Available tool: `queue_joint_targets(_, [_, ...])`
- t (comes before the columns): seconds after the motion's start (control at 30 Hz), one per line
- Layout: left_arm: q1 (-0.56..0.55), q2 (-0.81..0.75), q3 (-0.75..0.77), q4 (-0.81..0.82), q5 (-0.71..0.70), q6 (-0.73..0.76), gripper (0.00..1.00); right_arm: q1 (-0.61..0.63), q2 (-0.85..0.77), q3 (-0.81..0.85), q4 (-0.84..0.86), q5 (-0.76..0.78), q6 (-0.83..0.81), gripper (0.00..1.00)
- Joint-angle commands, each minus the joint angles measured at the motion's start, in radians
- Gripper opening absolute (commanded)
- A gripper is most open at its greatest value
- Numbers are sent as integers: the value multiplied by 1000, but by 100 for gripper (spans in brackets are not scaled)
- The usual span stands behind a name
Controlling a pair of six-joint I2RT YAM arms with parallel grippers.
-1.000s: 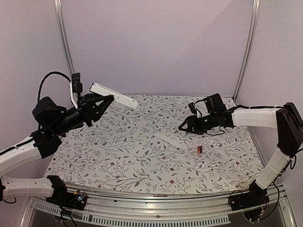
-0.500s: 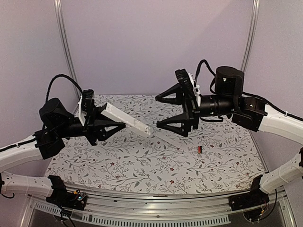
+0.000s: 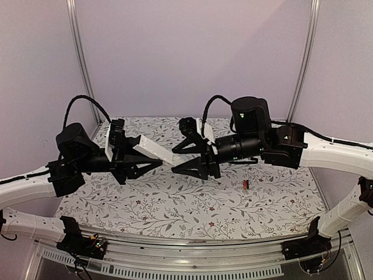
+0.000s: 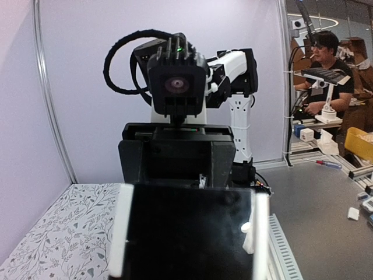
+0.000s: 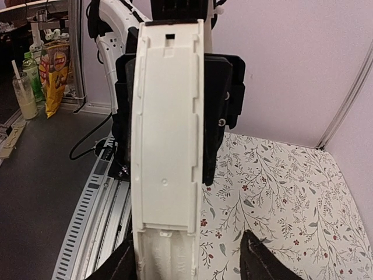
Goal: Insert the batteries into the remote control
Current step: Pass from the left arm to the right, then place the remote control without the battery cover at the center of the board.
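In the top view my left gripper (image 3: 145, 153) is shut on the remote control (image 3: 160, 153), a long white bar held in the air over the floral cloth, pointing right. My right gripper (image 3: 175, 159) meets it from the right, open, with its fingers astride the remote's free end. In the right wrist view the remote (image 5: 168, 134) runs up the frame, back side showing, its near end lying between my right gripper's (image 5: 186, 242) fingers. It sits close to the left finger and well apart from the right one. One red-orange and black battery (image 3: 245, 184) lies on the cloth.
The floral cloth (image 3: 175, 204) covers the table, ending at a metal rail (image 3: 192, 242) along the near edge. Purple walls and two upright metal posts (image 3: 78, 58) close the back. The right arm's wrist camera (image 4: 176, 84) faces the left wrist view.
The right arm has swung left from the cloth to the remote's end, its jaws opening wide and then narrowing. The left arm has brought the remote down and toward the centre.
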Motion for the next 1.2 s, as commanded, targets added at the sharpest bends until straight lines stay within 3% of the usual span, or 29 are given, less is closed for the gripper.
queue_joint_targets(0.0, [-16, 0, 25, 3, -24, 13, 0, 4, -1, 1, 5, 48, -13, 48])
queue_joint_targets(0.27, [-18, 1, 16, 7, -35, 10, 0, 4, 9, 3, -2, 29, -20, 11])
queue_joint_targets(0.33, [-17, -2, 13, 10, -50, 1, 0, 3, 9, 1, -10, 50, -20, 7])
queue_joint_targets(0.37, [-18, -7, 12, 10, -73, -7, 17, 2, 9, 1, -17, 67, -20, 5])
queue_joint_targets(0.43, [-17, -20, 7, 10, -151, -26, 67, -5, 12, 0, -40, 109, -21, 1])
queue_joint_targets(0.47, [-17, -32, 2, 8, -202, -34, 84, -15, 15, -3, -55, 129, -17, 0])
queue_joint_targets(0.5, [-17, -48, -6, 8, -278, -39, 91, -30, 21, -7, -73, 141, -9, 0])
queue_joint_targets(0.6, [-16, -127, -66, 52, -469, -64, 99, -91, 63, -21, -159, 184, 29, 0])
queue_joint_targets(0.83, [-15, -307, -192, 100, -828, -143, 98, -99, 274, -18, -359, 342, 102, 0])
queue_joint_targets(0.97, [-15, -332, -222, 71, -918, -169, 98, -101, 352, -30, -388, 363, 144, 0])
queue_joint_targets(1.17, [-16, -326, -226, 65, -944, -171, 98, -102, 473, -38, -421, 374, 195, 0])
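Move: The remote control hangs in mid-air, its middle within about 1 cm of the left hand, which still holds it. From the right hand, whose half-open fingers straddle the open battery-compartment end, that middle is some 5 cm left and 1 cm ahead. On the table some 32 cm below the right hand, the batteries lie about 14 cm ahead and 25 cm right; the removed cover lies roughly 19 cm ahead and 10 cm right. The remote control's compartment end is pinched as the right fingers close; only then do the left fingers open wide and draw away from it, some 12 cm left and 8 cm forward, swinging about 45 degrees counter-clockwise. The right hand, keeping its grip, goes first forward, then mainly down towards the table, nearly 30 cm, slightly right, its fingers tipping steeply down. ##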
